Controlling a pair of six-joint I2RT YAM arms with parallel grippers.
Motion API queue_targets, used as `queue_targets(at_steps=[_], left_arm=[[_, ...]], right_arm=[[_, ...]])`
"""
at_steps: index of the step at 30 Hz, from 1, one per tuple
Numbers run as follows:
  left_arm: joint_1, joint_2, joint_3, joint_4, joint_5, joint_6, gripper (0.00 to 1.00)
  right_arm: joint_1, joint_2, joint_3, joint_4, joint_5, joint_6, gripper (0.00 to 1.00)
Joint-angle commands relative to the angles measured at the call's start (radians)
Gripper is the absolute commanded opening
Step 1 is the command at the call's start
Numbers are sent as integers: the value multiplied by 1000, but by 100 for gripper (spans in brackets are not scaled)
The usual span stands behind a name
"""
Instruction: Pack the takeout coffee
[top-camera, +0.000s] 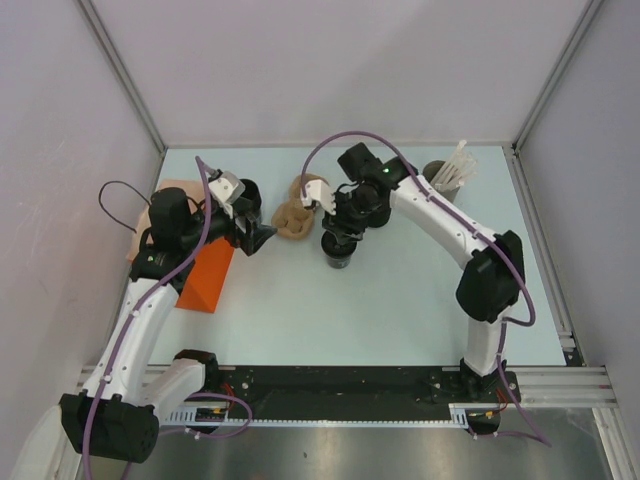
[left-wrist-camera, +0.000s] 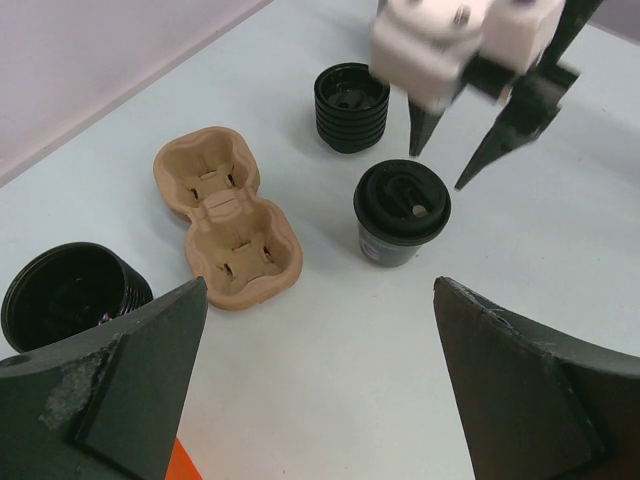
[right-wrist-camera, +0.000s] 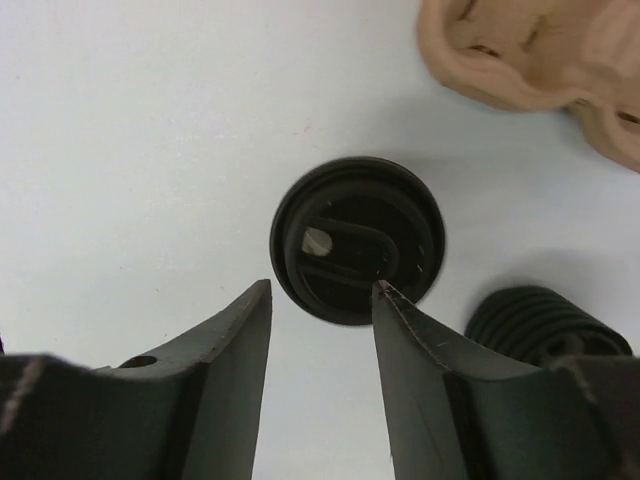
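The takeout coffee (top-camera: 340, 258) is a small black cup with a black lid, standing upright mid-table. From above, its lid (right-wrist-camera: 355, 240) shows just in front of my right gripper (right-wrist-camera: 322, 287). That gripper's jaws are parted, with nothing between them, and it hovers over the cup. In the left wrist view the cup (left-wrist-camera: 400, 212) stands below the right gripper (left-wrist-camera: 437, 171), apart from its fingertips. My left gripper (left-wrist-camera: 320, 285) is wide open above bare table, short of the cup. In the top view the left gripper (top-camera: 255, 235) sits left of the cup.
A brown pulp cup carrier (top-camera: 295, 215) lies just left of the cup. Stacks of black lids (left-wrist-camera: 350, 105) stand nearby, with another stack (left-wrist-camera: 70, 295) by my left finger. An orange paper bag (top-camera: 205, 275) lies at the left. A cylinder of white sticks (top-camera: 445, 170) stands at the back right.
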Motion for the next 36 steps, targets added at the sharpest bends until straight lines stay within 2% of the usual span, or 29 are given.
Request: queue_targets(at_steps=[1, 2, 6, 7, 8, 9, 12, 16, 20, 24, 36], left_arm=[[8, -3, -9, 36, 23, 3, 100], [8, 0, -9, 37, 27, 3, 100], [-15, 25, 0, 34, 24, -6, 100], [-24, 35, 4, 31, 9, -4, 100], [-39, 48, 13, 25, -3, -4, 100], [-77, 69, 16, 22, -22, -1, 100], [-169, 111, 45, 11, -98, 12, 100], [-243, 248, 121, -20, -131, 9, 100], [-259, 411, 245, -53, -94, -20, 100], [-259, 541, 303, -40, -43, -76, 100], [-259, 795, 442, -38, 21, -132, 100]], right_arm=[[-29, -144, 56, 27, 27, 79, 52], [-35, -160, 44, 38, 38, 99, 60], [-63, -269, -95, 168, 65, 231, 64], [-75, -296, -134, 200, 70, 250, 98], [-79, -363, -233, 237, 81, 269, 100], [-86, -397, -278, 321, 88, 292, 100], [-101, -517, -400, 403, 124, 343, 100], [-194, -605, -447, 416, 0, 452, 100], [-328, -608, -485, 395, -253, 477, 100], [-366, -544, -501, 317, -389, 423, 100], [-385, -548, -545, 324, -462, 405, 100]])
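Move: The lidded coffee cup stands almost straight below the right hand, about 8 cm down and 1 cm to its left. The lid stack is some 11 cm ahead of the right hand and 7 cm to its right. From the left hand the coffee cup lies roughly 16 cm right, 3 cm ahead and 20 cm down, with the carton about 16 cm ahead and 7 cm right. Opening, the right hand retreats about 10 cm rightward and up as left dips, right and forward, towards coffee. ##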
